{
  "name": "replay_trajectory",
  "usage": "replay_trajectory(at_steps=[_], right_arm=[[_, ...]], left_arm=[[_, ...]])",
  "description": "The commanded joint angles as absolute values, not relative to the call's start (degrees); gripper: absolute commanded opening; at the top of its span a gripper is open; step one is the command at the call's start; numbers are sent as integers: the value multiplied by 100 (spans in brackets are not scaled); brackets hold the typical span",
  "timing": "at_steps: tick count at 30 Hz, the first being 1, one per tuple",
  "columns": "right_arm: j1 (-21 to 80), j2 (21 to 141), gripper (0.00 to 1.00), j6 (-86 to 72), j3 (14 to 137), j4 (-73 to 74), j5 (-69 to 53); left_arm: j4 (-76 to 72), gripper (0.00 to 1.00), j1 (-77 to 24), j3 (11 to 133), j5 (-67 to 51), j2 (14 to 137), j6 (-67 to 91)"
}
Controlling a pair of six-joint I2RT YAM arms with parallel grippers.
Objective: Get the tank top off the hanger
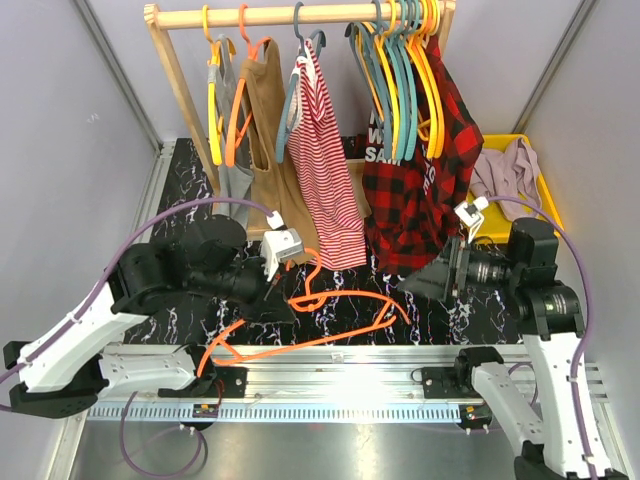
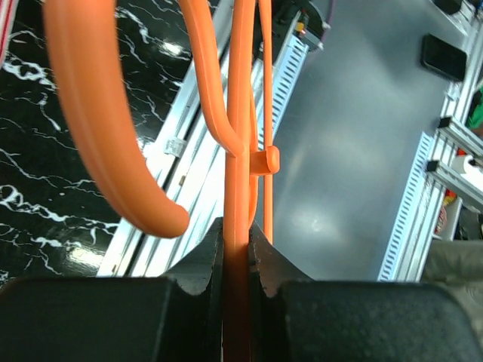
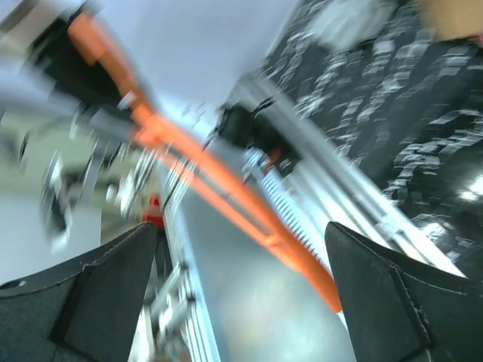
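Observation:
A bare orange hanger (image 1: 345, 293) hangs tilted over the front of the black marble table, with no garment on it. My left gripper (image 1: 272, 292) is shut on its thin bar; in the left wrist view the jaws (image 2: 236, 241) pinch the orange bar (image 2: 240, 151) below the hook. My right gripper (image 1: 425, 280) stands open beside the hanger's right end. In the blurred right wrist view the hanger (image 3: 226, 185) runs across between its fingers (image 3: 392, 286) without touching them. A pale mauve garment (image 1: 505, 170), apparently the tank top, lies crumpled in the yellow bin (image 1: 548, 195).
A wooden rack (image 1: 300, 15) at the back holds grey, brown (image 1: 268, 130) and red-striped (image 1: 325, 170) tops and a red plaid shirt (image 1: 420, 190) on coloured hangers. The aluminium rail (image 1: 340, 375) runs along the near edge. Grey walls close both sides.

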State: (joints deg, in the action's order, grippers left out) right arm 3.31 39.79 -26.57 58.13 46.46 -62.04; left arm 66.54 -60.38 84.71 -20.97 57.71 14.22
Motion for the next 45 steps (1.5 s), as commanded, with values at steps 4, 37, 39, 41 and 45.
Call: replay_trajectory(at_steps=[4, 37, 39, 41, 45], right_arm=[[1221, 3999, 100, -1768, 6433, 4964, -7323], [3296, 4746, 0, -1090, 6759, 5783, -6864], [3296, 4772, 0, -1107, 6776, 5757, -6734], [3296, 4825, 0, -1134, 6855, 5774, -6505], [3296, 4895, 0, -1090, 7372, 6020, -5497]], left_arm=[[6294, 0, -6003, 8446, -2900, 5327, 1449], [5932, 0, -4746, 9282, -3349, 6293, 958], [6064, 9, -4755, 9185, -3042, 6284, 949], [6274, 98, -4746, 9115, -2369, 6284, 1028], [6617, 99, -4746, 9193, -533, 6135, 1361]])
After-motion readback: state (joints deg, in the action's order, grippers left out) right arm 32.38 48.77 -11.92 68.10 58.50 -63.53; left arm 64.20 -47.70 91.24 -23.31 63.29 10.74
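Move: My left hand already grips the empty orange hanger near its neck. The hanger's right end lies about 23 cm to that hand's right and 3 cm back, roughly level. From my open right hand, that end is some 7 cm back and 4 cm to the left, at about the same height. The plaid shirt hangs roughly 25 cm ahead of my right hand and 4 cm to its right, its middle lower by 8 cm or so. I draw my open right hand back some 10 cm and a little left, turning it about 35 degrees counter-clockwise, and pinch the hanger's bar near its right end. Meanwhile my left hand backs off and up about 4 cm, swings forward past its start and slightly right, then opens wide and lets go, still travelling forward. ##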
